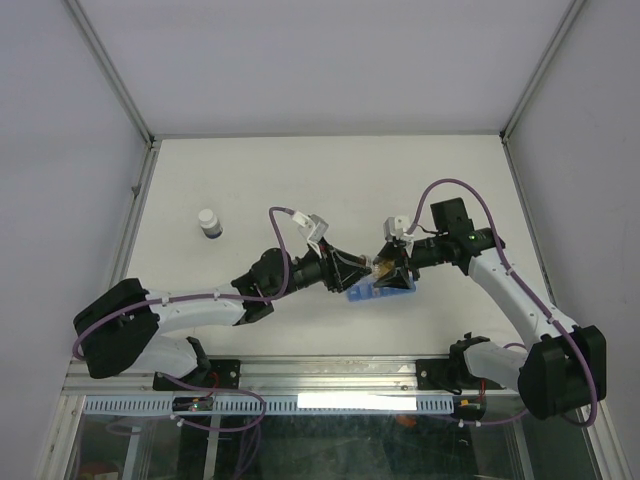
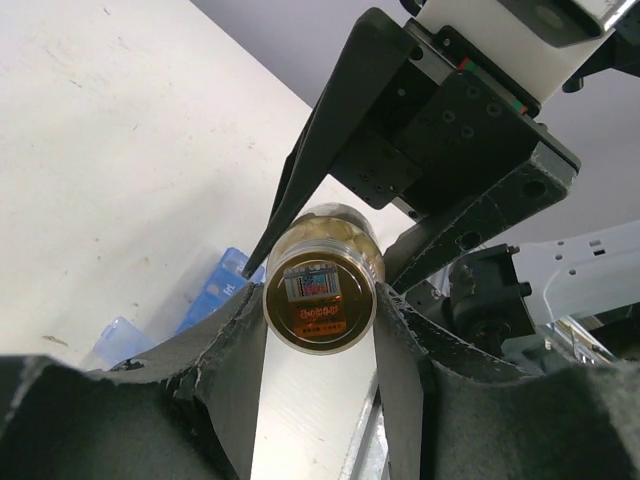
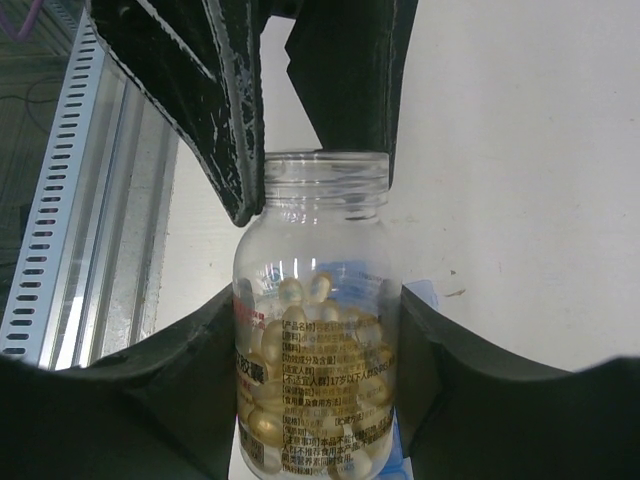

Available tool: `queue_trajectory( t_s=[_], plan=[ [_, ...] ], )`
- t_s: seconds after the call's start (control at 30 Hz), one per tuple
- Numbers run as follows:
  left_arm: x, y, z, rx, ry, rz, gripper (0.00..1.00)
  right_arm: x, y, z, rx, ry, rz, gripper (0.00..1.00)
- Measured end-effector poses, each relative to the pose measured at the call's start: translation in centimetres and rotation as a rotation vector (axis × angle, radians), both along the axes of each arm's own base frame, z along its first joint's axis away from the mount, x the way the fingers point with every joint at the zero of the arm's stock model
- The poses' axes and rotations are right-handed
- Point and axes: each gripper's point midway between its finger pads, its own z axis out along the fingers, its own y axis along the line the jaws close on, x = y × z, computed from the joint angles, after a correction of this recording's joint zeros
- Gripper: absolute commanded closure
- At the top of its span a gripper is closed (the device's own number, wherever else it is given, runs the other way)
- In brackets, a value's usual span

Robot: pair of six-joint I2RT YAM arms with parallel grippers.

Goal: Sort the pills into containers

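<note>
A clear pill bottle [image 1: 381, 267] of yellow softgel pills [image 3: 300, 380] hangs sideways between both grippers, high above the containers [image 1: 372, 293], a blue organiser strip. My right gripper [image 3: 315, 400] is shut on the bottle's body [image 3: 315, 350]. My left gripper [image 2: 320, 335] is shut on the threaded neck end, whose round gold face [image 2: 320, 300] carries a sticker. The left fingers [image 3: 200, 80] meet the neck in the right wrist view. The right fingers [image 2: 330, 150] reach in from above in the left wrist view. The blue strip [image 2: 215, 290] lies below the bottle.
A small bottle with a white cap and a dark body [image 1: 210, 222] stands on the table at the far left. An aluminium rail [image 1: 330, 372] runs along the near table edge, by the arm bases. White walls enclose the table.
</note>
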Motion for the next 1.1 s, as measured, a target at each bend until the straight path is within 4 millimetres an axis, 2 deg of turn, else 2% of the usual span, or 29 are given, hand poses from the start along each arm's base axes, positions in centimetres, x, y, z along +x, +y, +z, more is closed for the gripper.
queue_trajectory(
  t_s=[0.1, 0.27, 0.53, 0.7, 0.97, 1.1],
  plan=[
    [0.0, 0.0, 0.0, -0.002, 0.015, 0.011, 0.22, 0.0, 0.0, 0.0, -0.001, 0.002, 0.0, 1.0],
    [-0.2, 0.4, 1.0, -0.04, -0.016, 0.011, 0.02, -0.1, 0.1, 0.0, -0.001, 0.002, 0.005, 1.0],
    [-1.1, 2.4, 3.1, -0.079, -0.151, 0.017, 0.01, -0.1, 0.1, 0.0, 0.0, 0.002, 0.005, 1.0],
    [-2.1, 3.4, 3.7, -0.059, -0.336, -0.01, 0.01, -0.2, 0.1, 0.0, 0.001, 0.003, 0.006, 1.0],
    [-3.6, 2.7, 1.8, 0.092, -0.73, -0.16, 0.01, -0.2, 0.1, 0.1, 0.004, 0.005, 0.008, 1.0],
    [-2.7, 2.2, -0.2, 0.161, -0.781, -0.209, 0.02, -0.2, 0.1, 0.1, 0.004, 0.004, 0.008, 1.0]
  ],
)
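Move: The left hand is already closed on the pill bottle's sealed mouth; the bottle's middle lies about 4 cm to its right, level with it fore and aft, at nearly its height. The blue pill box lies some 6 cm to its right, 2 cm back and 15 cm below, its open lid about 1 cm right, 1 cm ahead and 15 cm down. The right hand holds the bottle's body, whose middle is about 1 cm left of its fingers. Left fingers release the mouth, rise leftward about 5 cm, then sink, rolling some 45 degrees; right keeps its hold. ##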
